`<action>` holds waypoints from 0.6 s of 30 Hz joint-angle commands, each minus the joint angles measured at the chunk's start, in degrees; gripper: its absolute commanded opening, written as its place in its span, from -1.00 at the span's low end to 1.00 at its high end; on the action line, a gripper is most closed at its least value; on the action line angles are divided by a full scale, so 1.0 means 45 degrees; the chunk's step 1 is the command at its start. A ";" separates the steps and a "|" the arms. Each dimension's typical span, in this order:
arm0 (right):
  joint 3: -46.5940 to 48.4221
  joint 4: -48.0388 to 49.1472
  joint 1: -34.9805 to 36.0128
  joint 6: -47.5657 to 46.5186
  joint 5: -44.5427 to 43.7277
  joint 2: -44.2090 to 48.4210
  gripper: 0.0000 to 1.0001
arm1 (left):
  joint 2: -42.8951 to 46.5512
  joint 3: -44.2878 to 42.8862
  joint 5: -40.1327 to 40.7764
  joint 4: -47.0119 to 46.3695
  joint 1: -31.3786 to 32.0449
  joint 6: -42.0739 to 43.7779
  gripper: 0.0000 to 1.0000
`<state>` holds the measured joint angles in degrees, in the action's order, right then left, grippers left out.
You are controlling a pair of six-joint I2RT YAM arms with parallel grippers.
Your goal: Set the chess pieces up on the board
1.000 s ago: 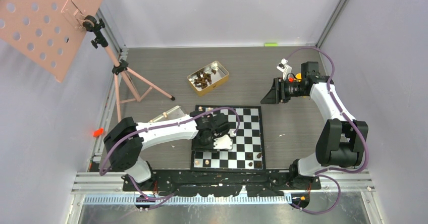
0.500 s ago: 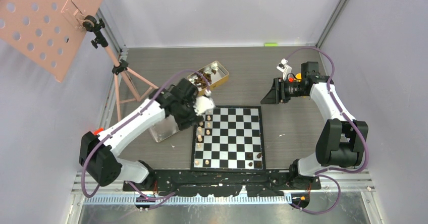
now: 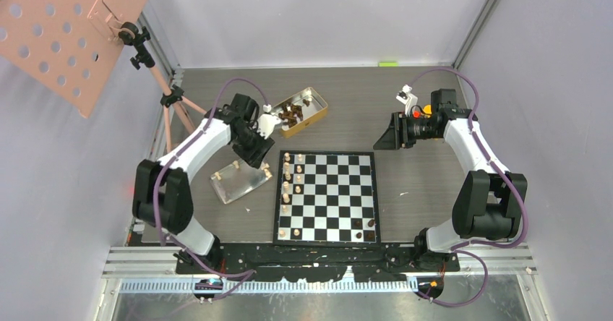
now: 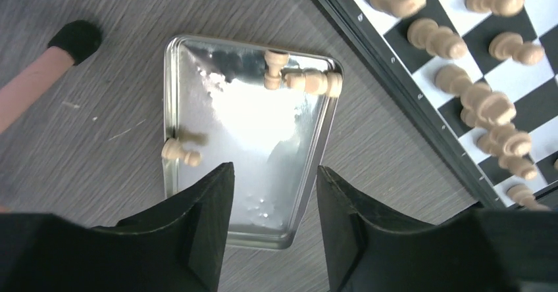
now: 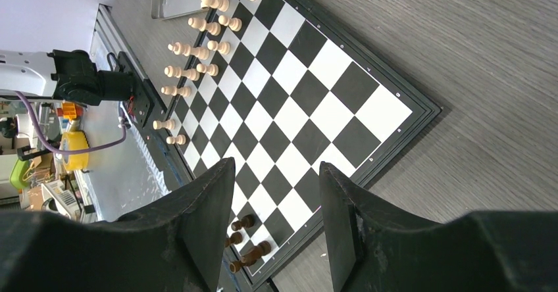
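The board (image 3: 336, 191) lies in the middle of the table. Several pale chess pieces (image 3: 288, 180) stand along its left two files. A few dark chess pieces (image 3: 365, 227) stand at its near right corner. My left gripper (image 3: 258, 153) hangs open over the metal tray (image 4: 191, 81), nothing between its fingers (image 4: 214, 193). Four pale pieces lie in the tray: one (image 4: 179, 152) at its left end, one at its far edge, two (image 4: 309, 80) at its right end. My right gripper (image 3: 387, 134) hovers open and empty to the right of the board's far corner. The right wrist view shows the board (image 5: 309, 101) and dark pieces (image 5: 245, 239).
A gold tin (image 3: 298, 110) with several dark pieces sits behind the board. A pink tripod (image 3: 184, 115) with a perforated panel stands at the back left; one rubber-tipped leg (image 4: 46, 75) rests near the tray. Grey walls enclose the table.
My left arm swung off the board, back and to the left, and now hangs over the tray. The pale pieces it covered stand in view. The right arm has not moved.
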<state>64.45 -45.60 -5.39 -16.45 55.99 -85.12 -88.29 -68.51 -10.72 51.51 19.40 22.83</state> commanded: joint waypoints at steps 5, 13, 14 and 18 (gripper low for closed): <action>-0.0063 -0.0079 -0.0053 -0.0328 -0.0054 0.0285 0.11 | -0.1777 -0.0850 -0.1227 -0.1382 -0.0306 -0.2455 0.02; -0.0039 -0.0155 -0.0053 -0.0424 -0.0112 0.0147 0.10 | -0.2909 -0.0689 -0.1338 -0.1729 -0.0304 -0.3998 0.02; -0.0041 -0.0157 -0.0053 -0.0426 -0.0116 0.0132 0.10 | -0.2947 -0.0661 -0.1315 -0.1747 -0.0306 -0.4123 0.02; -0.0034 -0.0165 -0.0053 -0.0445 -0.0120 0.0123 0.10 | -0.3113 -0.0560 -0.1155 -0.1795 -0.0307 -0.4359 0.03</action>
<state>64.05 -45.98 -5.39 -17.30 55.33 -85.12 -102.24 -70.35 -15.18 45.54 18.24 6.13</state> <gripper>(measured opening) 0.551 0.511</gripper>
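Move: The knight lying in the near-board end of the silver tray is about 4 cm to the left hand's right, 1 cm ahead and 9 cm below. A pawn lies against it, 3 cm ahead and 3 cm right of the hand; another pawn on the tray's far rim is 4 cm ahead, 5 cm left. The board's corner rook stands about 5 cm ahead, 11 cm right, 7 cm down. From the right hand, the knight is some 37 cm left, 2 cm back and 15 cm lower. Nothing is touched yet: the left hand sinks about 5.5 cm towards the knight and the pawn beside it, easing some 2.5 cm right, with a small forward shift early on that then stops. The wrist turns roughly 15 degrees counter-clockwise and brings the fingers a little more upright, while they stay about half open and the descent slows. ##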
